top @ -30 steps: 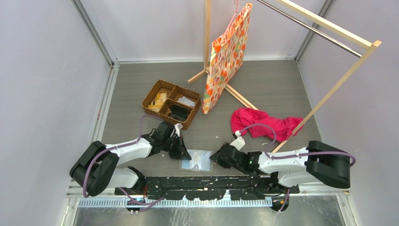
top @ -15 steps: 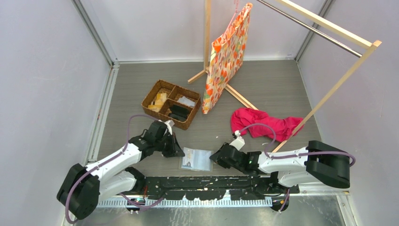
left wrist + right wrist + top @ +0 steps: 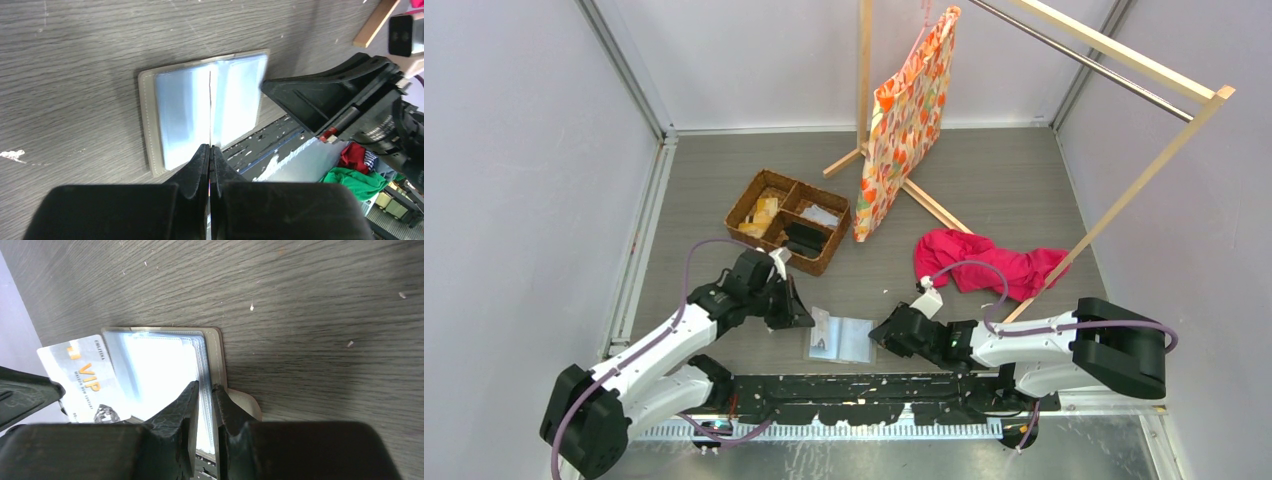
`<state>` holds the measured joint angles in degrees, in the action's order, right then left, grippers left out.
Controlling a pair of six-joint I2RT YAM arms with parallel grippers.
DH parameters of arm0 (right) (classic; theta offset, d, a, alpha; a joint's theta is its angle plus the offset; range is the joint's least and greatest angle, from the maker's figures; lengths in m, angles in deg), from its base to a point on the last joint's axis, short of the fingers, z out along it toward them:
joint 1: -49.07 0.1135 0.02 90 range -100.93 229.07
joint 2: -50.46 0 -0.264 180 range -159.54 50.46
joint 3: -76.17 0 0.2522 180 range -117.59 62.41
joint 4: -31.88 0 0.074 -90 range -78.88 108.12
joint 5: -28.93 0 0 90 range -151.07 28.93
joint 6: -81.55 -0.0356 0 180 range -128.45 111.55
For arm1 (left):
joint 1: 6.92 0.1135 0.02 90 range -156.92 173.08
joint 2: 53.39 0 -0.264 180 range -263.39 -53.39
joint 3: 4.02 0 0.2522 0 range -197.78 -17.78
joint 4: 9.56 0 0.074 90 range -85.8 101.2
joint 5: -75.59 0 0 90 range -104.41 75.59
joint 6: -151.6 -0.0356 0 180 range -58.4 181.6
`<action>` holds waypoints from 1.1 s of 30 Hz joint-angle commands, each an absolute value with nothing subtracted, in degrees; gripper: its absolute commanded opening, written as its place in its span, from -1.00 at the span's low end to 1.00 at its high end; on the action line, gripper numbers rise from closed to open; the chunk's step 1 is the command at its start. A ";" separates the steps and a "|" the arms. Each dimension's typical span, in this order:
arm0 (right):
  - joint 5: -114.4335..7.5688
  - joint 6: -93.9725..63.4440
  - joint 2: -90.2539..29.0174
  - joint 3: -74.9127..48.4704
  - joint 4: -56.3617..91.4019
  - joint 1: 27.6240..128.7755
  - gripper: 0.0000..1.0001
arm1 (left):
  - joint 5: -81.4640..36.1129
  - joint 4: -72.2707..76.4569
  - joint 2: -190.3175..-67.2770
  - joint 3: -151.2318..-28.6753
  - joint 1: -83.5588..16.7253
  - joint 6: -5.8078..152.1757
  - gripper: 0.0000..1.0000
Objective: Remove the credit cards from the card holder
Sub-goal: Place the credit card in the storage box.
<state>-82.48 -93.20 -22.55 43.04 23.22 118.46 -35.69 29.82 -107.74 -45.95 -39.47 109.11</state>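
Observation:
The card holder (image 3: pixel 852 340) lies open on the table near its front edge, pale blue sleeves up (image 3: pixel 185 115). My right gripper (image 3: pixel 879 338) pinches its right edge, jaws closed on the sleeves and the grey cover (image 3: pixel 205 387). My left gripper (image 3: pixel 804 320) is shut (image 3: pixel 210 147) on a credit card (image 3: pixel 85 380), whitish with orange "VIP" lettering. The card is held up over the holder's left part. It shows edge-on as a thin line in the left wrist view (image 3: pixel 210 110).
A brown wicker divided basket (image 3: pixel 789 220) with small items stands behind the left arm. A red cloth (image 3: pixel 989 262) lies behind the right arm. A wooden rack (image 3: pixel 1124 200) carries a patterned bag (image 3: pixel 909 120). A black rail (image 3: pixel 854 385) runs along the near edge.
My left arm has drawn back to the left with the card, lifting it up above the holder's left part. The right gripper has stayed on the holder's right edge.

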 commanded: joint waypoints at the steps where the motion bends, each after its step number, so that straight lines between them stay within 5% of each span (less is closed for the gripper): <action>1: -83.45 -90.54 -25.97 45.55 11.71 118.63 -0.57 | -37.64 31.31 -106.18 -50.08 -39.26 108.08 -0.99; 15: -84.05 -89.38 -23.57 44.08 9.30 118.62 -0.57 | -31.99 34.40 -109.16 -65.57 -37.22 107.95 -0.99; 33: -85.29 -87.82 -22.13 40.83 6.50 118.66 -0.56 | -15.49 11.20 -132.65 -78.60 -28.91 118.20 -0.99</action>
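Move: The compartment of my storage box with the silver cards lies about 20 cm ahead of my left hand, 2 cm to its right and 5 cm below; the hand already grips the white VIP credit card. The black-card compartment is some 16 cm ahead and 2 cm left, the yellow-card one 20 cm ahead and 11 cm left, both 6 cm down; the card holder is 4 cm back, 6 cm right, 7 cm below. From my right hand the silver-card compartment is 26 cm ahead, 11 cm left, slightly higher. Keeping the credit card pinched, I lift my left hand clear of the card holder, then sweep it about 21 cm forward to the storage box, peaking some 13 cm above where it began and easing down a little over the box. On the way I turn the wrist about 25 degrees counter-clockwise and swing the fingertips outward; the fingers stay shut. ##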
